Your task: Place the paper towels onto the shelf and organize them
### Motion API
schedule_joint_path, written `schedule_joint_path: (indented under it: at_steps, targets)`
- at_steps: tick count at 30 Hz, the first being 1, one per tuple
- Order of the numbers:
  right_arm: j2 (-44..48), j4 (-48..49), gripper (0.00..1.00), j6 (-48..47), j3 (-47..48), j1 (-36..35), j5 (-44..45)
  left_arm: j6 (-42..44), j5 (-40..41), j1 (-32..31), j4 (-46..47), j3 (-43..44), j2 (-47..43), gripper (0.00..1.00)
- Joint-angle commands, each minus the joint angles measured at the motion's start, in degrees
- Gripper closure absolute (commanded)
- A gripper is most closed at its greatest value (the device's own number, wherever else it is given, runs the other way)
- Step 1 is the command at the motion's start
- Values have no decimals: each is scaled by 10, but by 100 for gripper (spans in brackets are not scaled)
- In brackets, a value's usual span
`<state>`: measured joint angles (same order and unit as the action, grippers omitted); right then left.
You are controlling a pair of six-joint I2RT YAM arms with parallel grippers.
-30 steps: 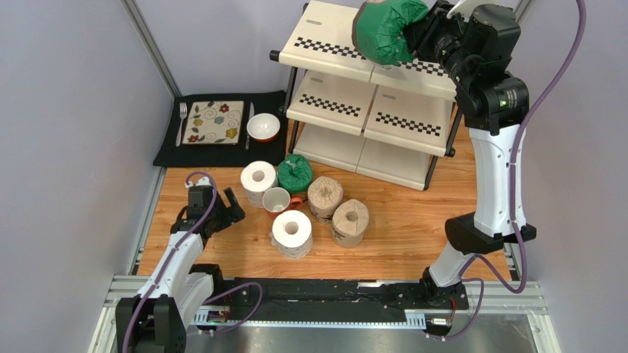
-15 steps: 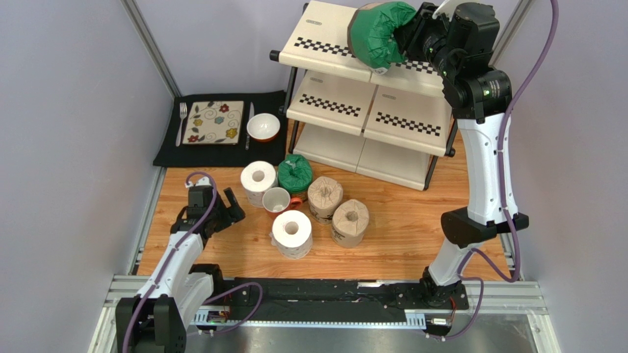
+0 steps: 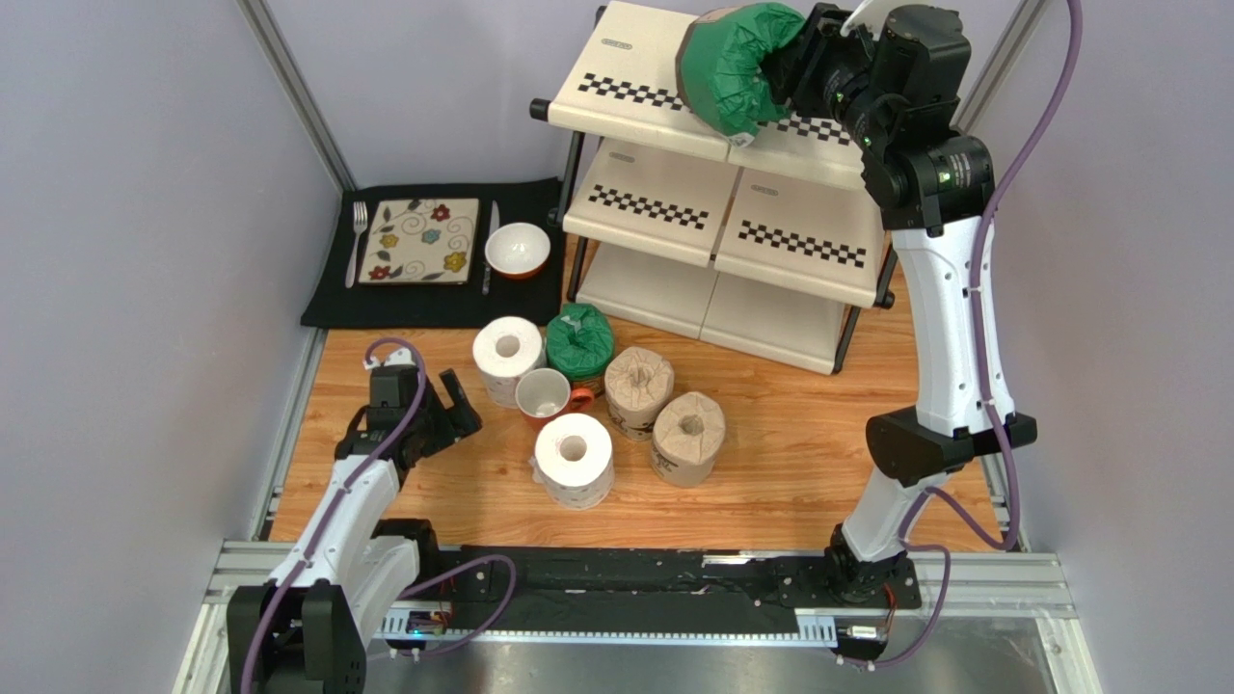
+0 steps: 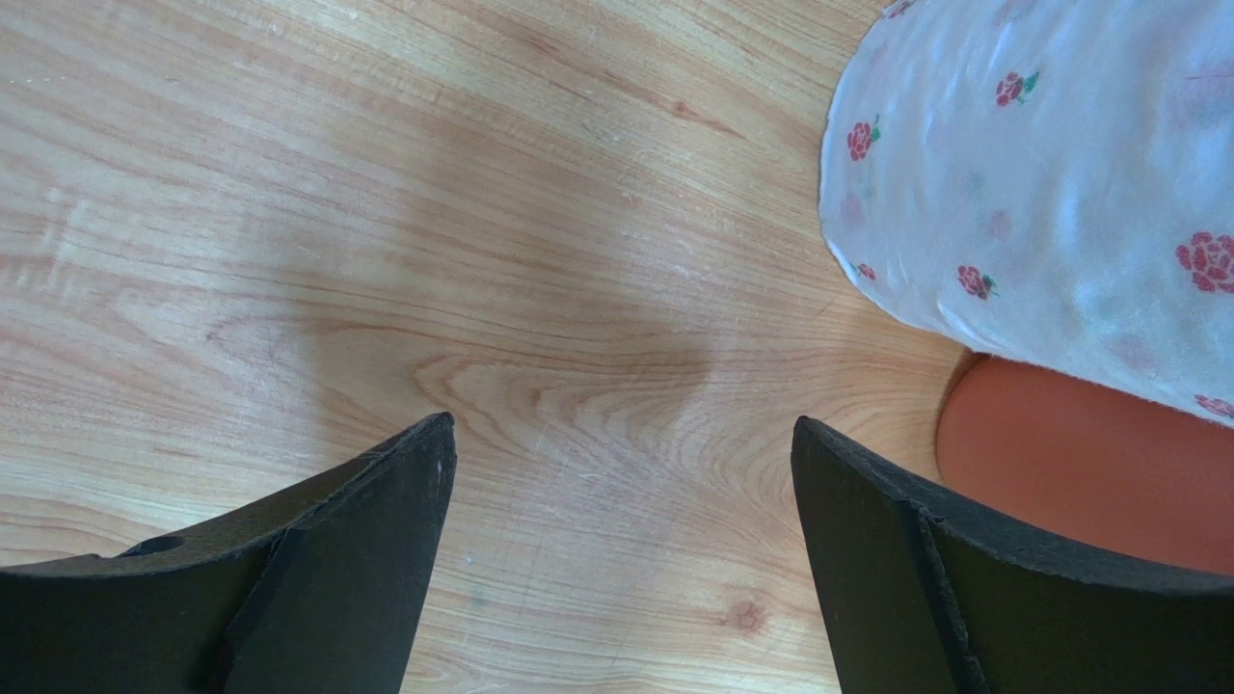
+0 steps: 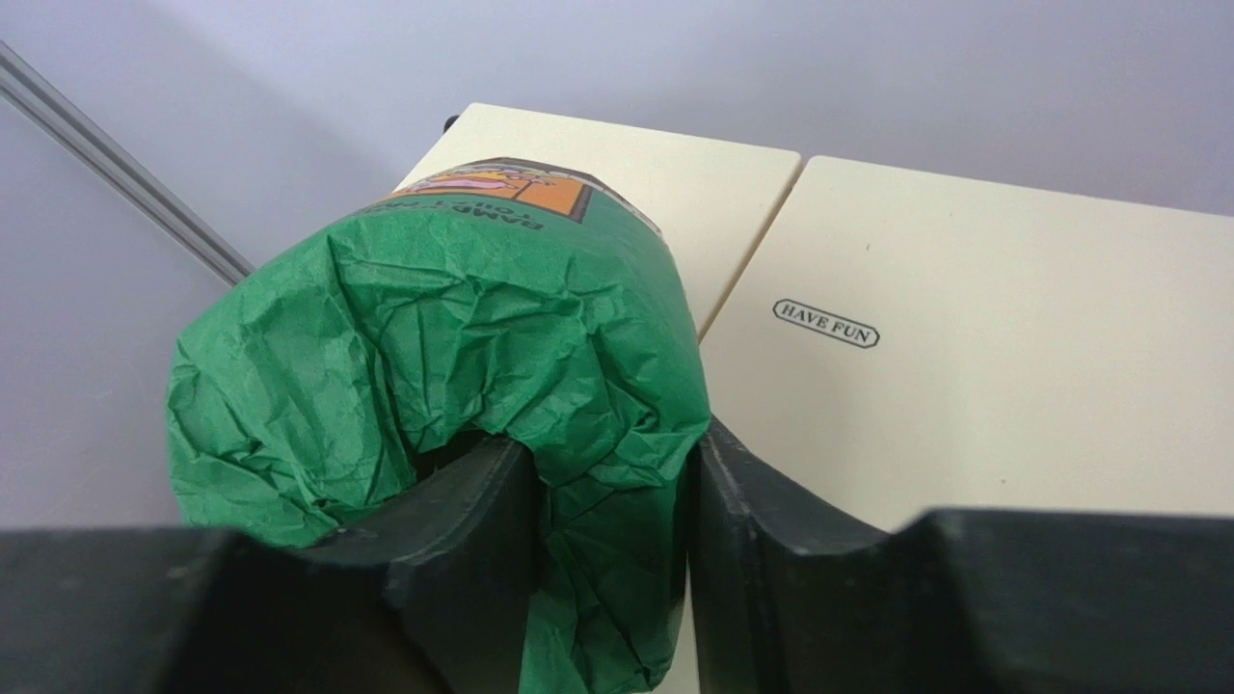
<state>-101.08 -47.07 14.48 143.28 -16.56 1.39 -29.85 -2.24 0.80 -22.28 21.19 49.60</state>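
Observation:
My right gripper [image 3: 790, 73] [image 5: 609, 456] is opening on a green paper towel roll [image 3: 732, 65] [image 5: 435, 333]. One finger sits in its core and the other outside, with the crumpled wrap between them. The roll lies tilted over the top tier of the shelf [image 3: 638, 65] [image 5: 985, 376], at the seam between its two cream panels. On the table stand two white rolls [image 3: 507, 347] [image 3: 575, 451], a green roll [image 3: 580, 340] and two tan rolls [image 3: 639, 383] [image 3: 690, 430]. My left gripper [image 3: 449, 398] [image 4: 623, 434] hangs open over bare wood, left of those rolls.
A white-and-orange mug [image 3: 543, 391] stands among the rolls. At the back left, a black placemat [image 3: 333, 297] holds a floral plate [image 3: 420, 239], cutlery and a small bowl [image 3: 517, 249]. The left wrist view shows a white rose-printed surface [image 4: 1072, 188] above an orange one [image 4: 1072, 463].
The right arm has carried the green roll a little left and lower over the top tier. The left arm has not moved.

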Motion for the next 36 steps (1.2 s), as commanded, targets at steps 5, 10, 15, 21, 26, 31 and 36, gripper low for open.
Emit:
schedule_joint_path:
  at_steps: [5, 10, 15, 21, 26, 31, 36]
  targets:
    - [-6, 77, 38, 0, 3, 2, -32, 9, 4, 1, -6, 23, -8, 6]
    - [-13, 96, 30, 6, 7, 1, -32, 9, 3, 2, -3, 22, -6, 6]
    - [-34, 98, 28, 15, 24, 2, -38, 10, 3, 1, -3, 21, -4, 6]
    - [-27, 153, 27, 27, -1, 1, -56, 11, 7, 1, -3, 16, -5, 5]
    - [-27, 189, 27, 37, 6, 1, -61, 11, 6, 1, -2, 13, -5, 5]
    - [-10, 215, 27, 39, 2, 1, -64, 8, 4, 1, -1, 10, -6, 5]
    - [84, 232, 27, 44, -85, 1, -103, 6, -1, 1, 3, 6, -6, 5]
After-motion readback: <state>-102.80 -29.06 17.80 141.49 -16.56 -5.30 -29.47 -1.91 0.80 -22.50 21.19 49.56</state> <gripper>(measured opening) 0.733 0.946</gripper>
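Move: My right hand, over the top shelf near the seam between its two boards, still has the green-wrapped paper towel by the rim; the roll's middle is roughly 4 cm ahead and 5 cm left, at about my height. It goes onto the left board, whose middle is some 5 cm ahead, 13 cm left and 9 below; the right board's middle is about 4 ahead and 8 right. From my idle left hand, the roll is roughly 25 cm ahead, 38 right and 47 up. I spread my right fingers and give up the pinch on the roll's wrapped rim, rising about 2 cm. Then I ease 2 to 3 cm forward and left beside the roll, climb again to about 5 cm above where I began, the fingertips tilting up by a good 10 degrees, and finally start to draw back a little with the fingers open. ##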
